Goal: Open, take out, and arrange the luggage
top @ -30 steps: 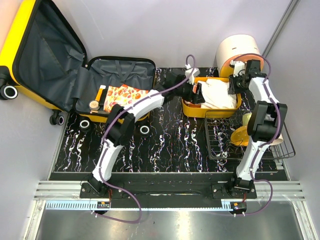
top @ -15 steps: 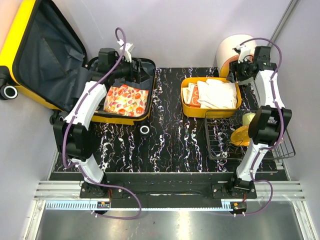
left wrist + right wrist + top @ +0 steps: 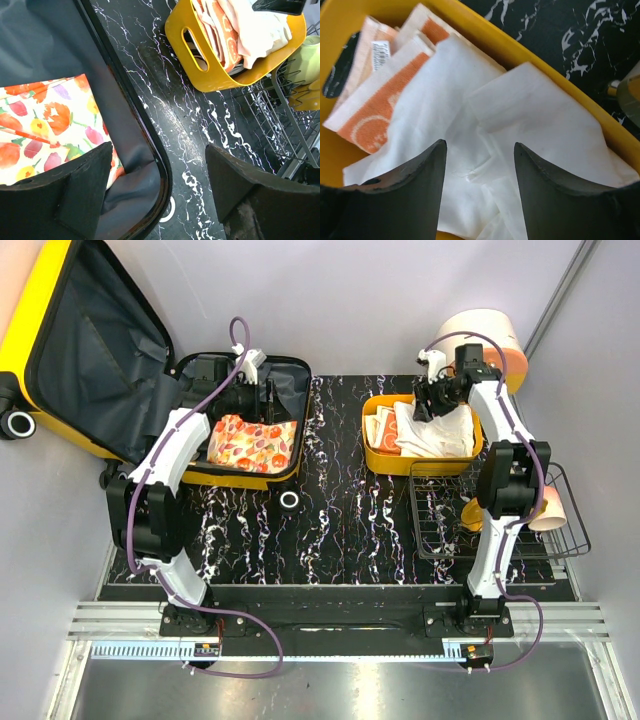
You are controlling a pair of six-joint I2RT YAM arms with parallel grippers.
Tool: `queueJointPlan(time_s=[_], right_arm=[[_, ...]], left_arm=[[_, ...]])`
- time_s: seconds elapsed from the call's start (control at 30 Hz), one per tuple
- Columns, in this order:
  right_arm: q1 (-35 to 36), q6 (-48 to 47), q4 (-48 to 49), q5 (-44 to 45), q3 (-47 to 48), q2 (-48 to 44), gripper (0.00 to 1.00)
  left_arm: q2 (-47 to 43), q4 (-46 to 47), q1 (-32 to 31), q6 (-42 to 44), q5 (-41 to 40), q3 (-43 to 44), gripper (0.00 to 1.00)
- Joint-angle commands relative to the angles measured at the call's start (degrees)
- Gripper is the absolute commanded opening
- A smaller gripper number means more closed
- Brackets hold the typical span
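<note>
The luggage (image 3: 60, 350) lies open at the back left, its yellow lid tilted up and its grey-lined base (image 3: 285, 380) flat on the table. A folded flower-print cloth (image 3: 255, 440) rests in the base. My left gripper (image 3: 268, 400) hovers open over the base's right side; in the left wrist view its jaws (image 3: 159, 170) straddle the black rim (image 3: 145, 125) beside the floral cloth (image 3: 45, 125), holding nothing. My right gripper (image 3: 425, 405) hangs open over the yellow basket (image 3: 373, 455). In the right wrist view its jaws (image 3: 480, 150) stand just above white cloth (image 3: 520, 125).
The basket (image 3: 485, 35) also holds an orange-and-white towel (image 3: 375, 100). A wire rack (image 3: 500, 530) with a yellow cup stands at the right, next to the basket. A peach cylinder (image 3: 490, 335) stands behind the basket. A suitcase wheel (image 3: 289, 500) sits on the marbled tabletop.
The left arm swung from the basket to the suitcase base. The right gripper opened and moved left from the cylinder to above the basket's white cloth.
</note>
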Motion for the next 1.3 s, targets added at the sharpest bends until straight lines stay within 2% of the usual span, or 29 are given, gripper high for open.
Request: queueJointPlan(time_s=[0.0,0.2,0.47,0.57,0.6,0.7,0.83,1.0,1.1,1.27], right_arm=[[-0.4,-1.9,3.1,5.6,-0.9,-0.1,0.63],[-0.4,-4.7,3.8,8.1,-3.8,-0.6,0.60],[-0.4,-4.3,2.4,6.2,-3.7,1.0,0.50],[-0.4,-4.0,1.6,6.0,-2.9,0.6,0.23],[-0.4,-4.0,1.6,6.0,-2.9,0.2,0.11],[-0.4,-5.6,0.0,6.0,-3.3,-3.0,0.01],[-0.4,-10.4,-4.4,4.6,-4.6,-8.1,0.00],[-0.4,-15.5,-12.5,3.5,-5.1,-10.0,0.00],[-0.4,-18.7,-16.1,3.2,-5.5,-9.0,0.00],[-0.4,-17.8,-17.3,3.0,-4.8,-2.1,0.00]], left_arm=[[-3.9,0.7,0.4,0.7,2.3,0.6,0.78],[-3.6,0.7,0.3,0.8,2.4,0.8,0.78],[-2.8,0.3,0.4,0.8,2.8,1.5,0.78],[-2.8,-0.5,0.4,1.5,2.8,1.4,0.77],[-3.1,-0.9,0.4,1.6,2.9,1.4,0.77],[-3.5,-1.1,0.5,2.1,2.8,1.1,0.77],[-4.0,-1.5,1.2,2.5,2.7,0.5,0.77],[-4.3,-2.8,1.9,3.6,2.8,0.2,0.76],[-4.4,-3.6,1.9,4.5,2.5,-0.3,0.76],[-4.4,-4.5,3.0,4.7,1.0,-1.4,0.76]])
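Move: The middle of the white cloth lies about 6 cm back and 3 cm right of the right hand, some 5 cm below. The orange towel beside it is roughly 5 cm back and 10 cm left; the yellow basket's middle is about 6 cm back and level sideways. From the left hand the cloth lies about 6 cm back and 43 cm right. The right hand sinks about 3.5 cm, pinches the white cloth shut, then drags it back some 6 cm. ##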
